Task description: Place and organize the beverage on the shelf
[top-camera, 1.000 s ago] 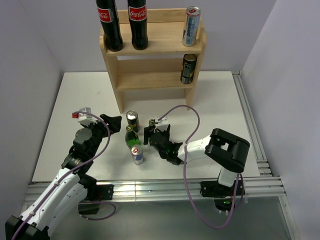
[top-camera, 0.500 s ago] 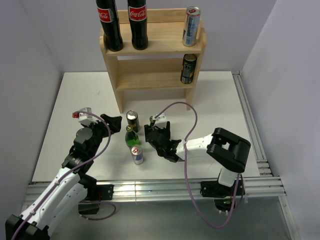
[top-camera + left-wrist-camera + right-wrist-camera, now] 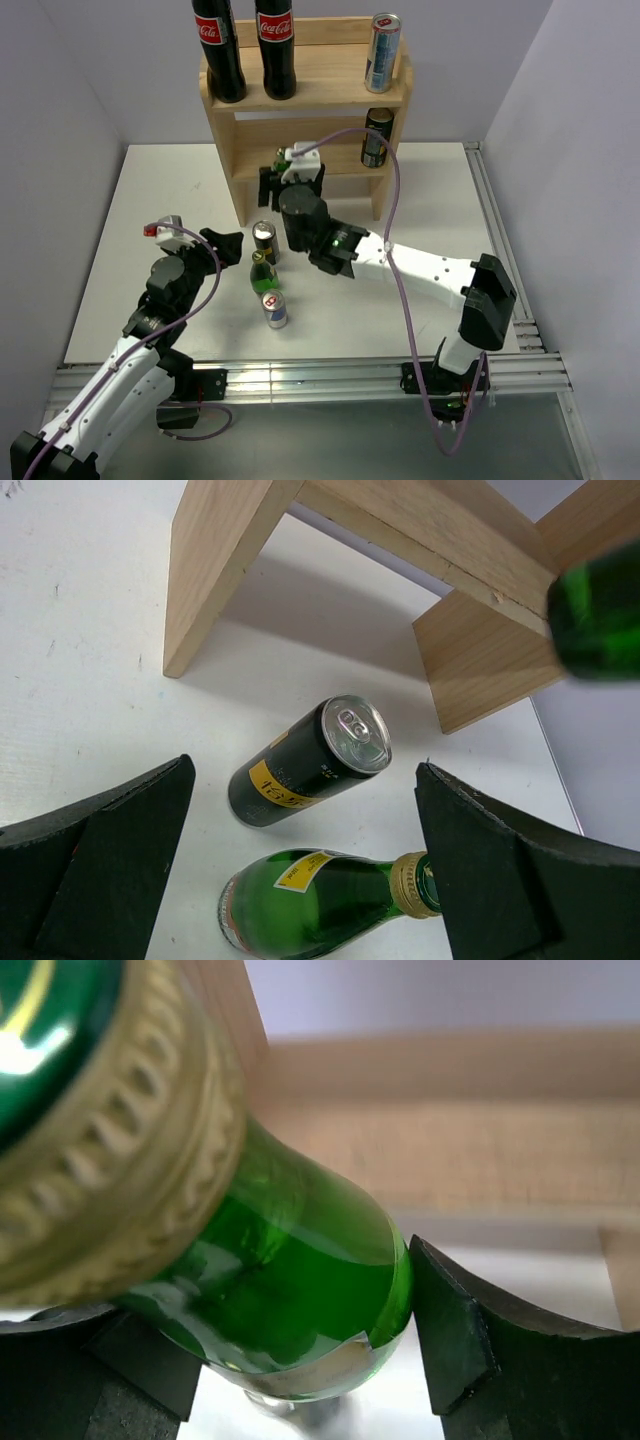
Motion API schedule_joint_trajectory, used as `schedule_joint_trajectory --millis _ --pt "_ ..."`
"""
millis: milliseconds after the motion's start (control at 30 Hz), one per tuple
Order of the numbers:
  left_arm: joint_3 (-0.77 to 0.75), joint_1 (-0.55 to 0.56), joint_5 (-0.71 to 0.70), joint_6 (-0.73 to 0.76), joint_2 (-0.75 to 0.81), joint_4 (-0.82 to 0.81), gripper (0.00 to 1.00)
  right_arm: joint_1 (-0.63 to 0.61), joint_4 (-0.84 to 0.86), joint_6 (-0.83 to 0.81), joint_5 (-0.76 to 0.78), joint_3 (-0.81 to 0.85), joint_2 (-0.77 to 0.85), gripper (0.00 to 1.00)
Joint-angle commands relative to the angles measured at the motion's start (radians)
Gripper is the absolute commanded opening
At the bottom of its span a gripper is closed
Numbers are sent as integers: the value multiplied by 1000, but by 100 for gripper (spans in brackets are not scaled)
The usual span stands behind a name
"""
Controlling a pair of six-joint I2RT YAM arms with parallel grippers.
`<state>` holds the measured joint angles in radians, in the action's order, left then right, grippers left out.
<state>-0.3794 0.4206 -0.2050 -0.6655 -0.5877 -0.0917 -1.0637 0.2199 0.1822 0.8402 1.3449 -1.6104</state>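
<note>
The light wood shelf [image 3: 300, 95] stands at the back with two cola bottles [image 3: 245, 45] and a silver can [image 3: 382, 52] on its top tier and a black can [image 3: 376, 137] on its lower tier. My right gripper [image 3: 282, 175] is shut on a green bottle [image 3: 279, 156] in front of the lower tier's left part. In the right wrist view the bottle [image 3: 300, 1290] fills the space between the fingers [image 3: 470, 1345]. My left gripper [image 3: 232, 250] is open and empty beside a black can [image 3: 264, 240] and a second green bottle [image 3: 263, 273].
A small silver can [image 3: 274, 309] stands on the white table [image 3: 430, 200] near the second green bottle. In the left wrist view the black can [image 3: 305, 763] and the green bottle [image 3: 320, 900] stand between the fingers, before the shelf's side panel [image 3: 215, 570].
My right arm has carried the green bottle up from the table beside the cans and away to the front of the shelf's lower tier. The left arm has not moved.
</note>
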Motion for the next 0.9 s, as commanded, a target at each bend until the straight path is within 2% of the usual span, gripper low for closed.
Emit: schedule_joint_trajectory --millis 0,233,367,867 --pt "2 3 -13 21 20 -19 99 59 26 -64 -27 192 -46 0" --pt "2 3 -17 24 35 -8 99 120 -131 -52 -107 547 -265 0" --pt "0 3 -17 24 39 -6 99 128 -172 -35 -122 643 -338 0" --pt "2 4 -5 23 45 -6 99 130 -139 7 -130 671 -404 0"
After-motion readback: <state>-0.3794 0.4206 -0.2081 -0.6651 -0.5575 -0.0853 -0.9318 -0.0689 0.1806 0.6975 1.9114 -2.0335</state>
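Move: From the right hand, with the green bottle in its fingers, the free spot near the left end of the middle shelf is some 10 cm ahead, 5 cm left and 9 cm below. The shelf's left side panel stands about 11 cm ahead and 12 cm left; the black can on that shelf is roughly 11 cm ahead and 18 cm right, slightly lower. From the left hand the spot lies around 17 cm ahead, 8 cm right and 2 cm up. Carry the green bottle over the front edge of the middle shelf with the right hand: forward about 10 cm and left 5, arching up some 4 cm, then sinking about 7 cm from that peak towards the board. Keep the grip shut on the bottle throughout and hold still once down. ##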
